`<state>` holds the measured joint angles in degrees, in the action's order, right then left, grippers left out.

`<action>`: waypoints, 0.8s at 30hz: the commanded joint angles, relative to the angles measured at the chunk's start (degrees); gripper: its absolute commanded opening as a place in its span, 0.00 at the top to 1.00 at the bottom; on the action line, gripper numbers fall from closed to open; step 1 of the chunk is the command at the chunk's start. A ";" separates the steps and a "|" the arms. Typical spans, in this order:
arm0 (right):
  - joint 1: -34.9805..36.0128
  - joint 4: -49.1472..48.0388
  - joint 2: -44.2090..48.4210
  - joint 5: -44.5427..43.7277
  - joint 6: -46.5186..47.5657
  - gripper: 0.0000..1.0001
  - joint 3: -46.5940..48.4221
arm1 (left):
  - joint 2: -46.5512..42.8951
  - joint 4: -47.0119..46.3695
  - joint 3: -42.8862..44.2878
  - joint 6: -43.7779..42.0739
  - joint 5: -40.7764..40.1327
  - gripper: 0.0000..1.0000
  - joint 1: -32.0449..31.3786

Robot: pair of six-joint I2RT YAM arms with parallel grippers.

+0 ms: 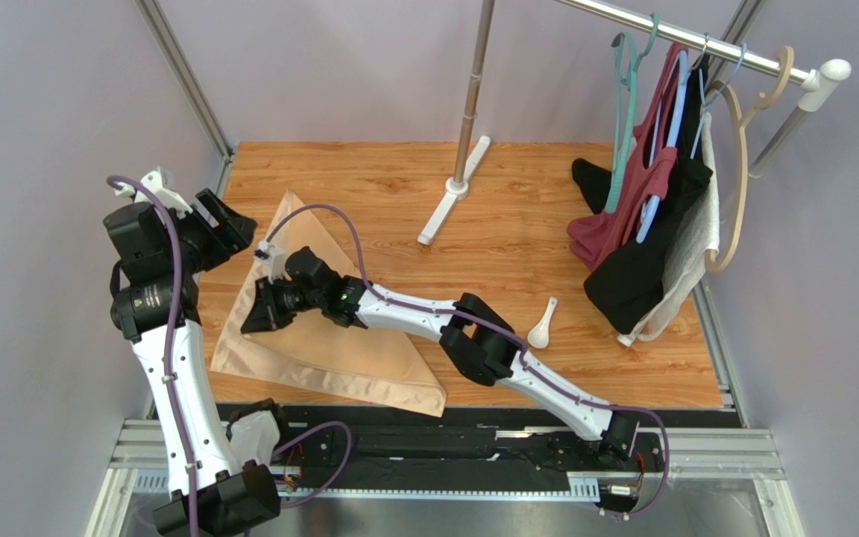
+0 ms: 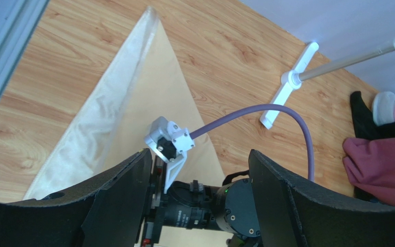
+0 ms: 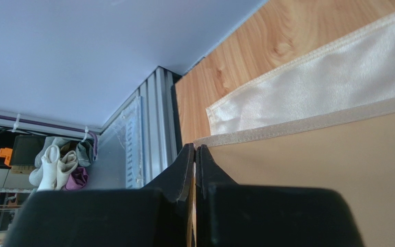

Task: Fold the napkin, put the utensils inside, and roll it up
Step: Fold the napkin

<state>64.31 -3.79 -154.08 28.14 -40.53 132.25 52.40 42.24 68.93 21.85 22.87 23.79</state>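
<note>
The peach-tan napkin (image 1: 333,347) lies folded into a triangle on the left half of the wooden table, with a paler shiny layer (image 3: 313,82) showing past its left edge. My right gripper (image 1: 257,319) reaches across onto that left edge. It is shut (image 3: 195,149), with the top layer's hemmed corner pinched at its tips. My left gripper (image 1: 216,224) hangs open above the table's left rim, holding nothing. In the left wrist view the left gripper (image 2: 199,159) looks down on the right wrist and the napkin (image 2: 153,103). The white spoon (image 1: 543,324) lies on bare wood to the right of the right arm.
A metal pole with a long white foot (image 1: 453,201) stands at the back centre, its foot (image 2: 289,82) also in the left wrist view. Dark red, black and white garments (image 1: 647,235) hang from a rack at the right. An aluminium frame rail (image 3: 153,128) borders the table's left edge.
</note>
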 commanded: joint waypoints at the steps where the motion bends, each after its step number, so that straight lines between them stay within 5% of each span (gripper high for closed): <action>1: 1.60 -2.54 -2.97 1.74 0.54 1.00 8.11 | -0.99 -1.37 -0.11 1.71 3.93 0.21 0.29; 5: 1.52 -2.97 -2.28 1.74 1.16 1.00 7.33 | -0.99 -1.89 -0.63 1.97 4.90 0.21 0.38; 8: 1.17 -2.28 -0.18 1.74 2.55 0.60 4.96 | -0.90 -2.16 -0.81 1.80 4.64 0.21 0.29; 9: 0.99 -1.14 0.96 1.65 3.17 0.17 1.82 | -0.81 -2.07 -0.72 1.62 4.55 0.21 0.38; 10: 0.29 -0.78 2.19 1.57 4.14 0.11 -0.13 | -0.64 -2.07 -0.72 1.36 4.46 0.21 0.29; 20: -10.07 -0.60 31.54 -5.72 16.44 0.06 -38.24 | 0.95 -6.02 -3.35 -1.01 4.99 0.21 0.20; 24: -15.09 3.52 37.88 -5.65 20.57 0.09 -44.53 | 0.59 -9.80 -5.55 -1.72 4.46 0.22 0.12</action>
<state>53.08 -1.19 -124.11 24.43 -26.57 91.07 53.23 37.19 64.64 21.80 26.92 23.79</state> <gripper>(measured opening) 0.924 0.781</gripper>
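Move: The right hand, shut on the napkin's folded-over corner, has the under layer's near-left corner about 7 cm back, 7 cm to its left and 6 cm below. The napkin's far corner is some 24 cm ahead and 6 cm right of this hand, its near-right corner 16 cm back and 35 cm right. From the open left hand the near-left corner lies about 15 cm back, 5 cm left and 27 cm below. Right fingers open wide, releasing the corner, then the hand dips and sweeps about 18 cm right and forward. ##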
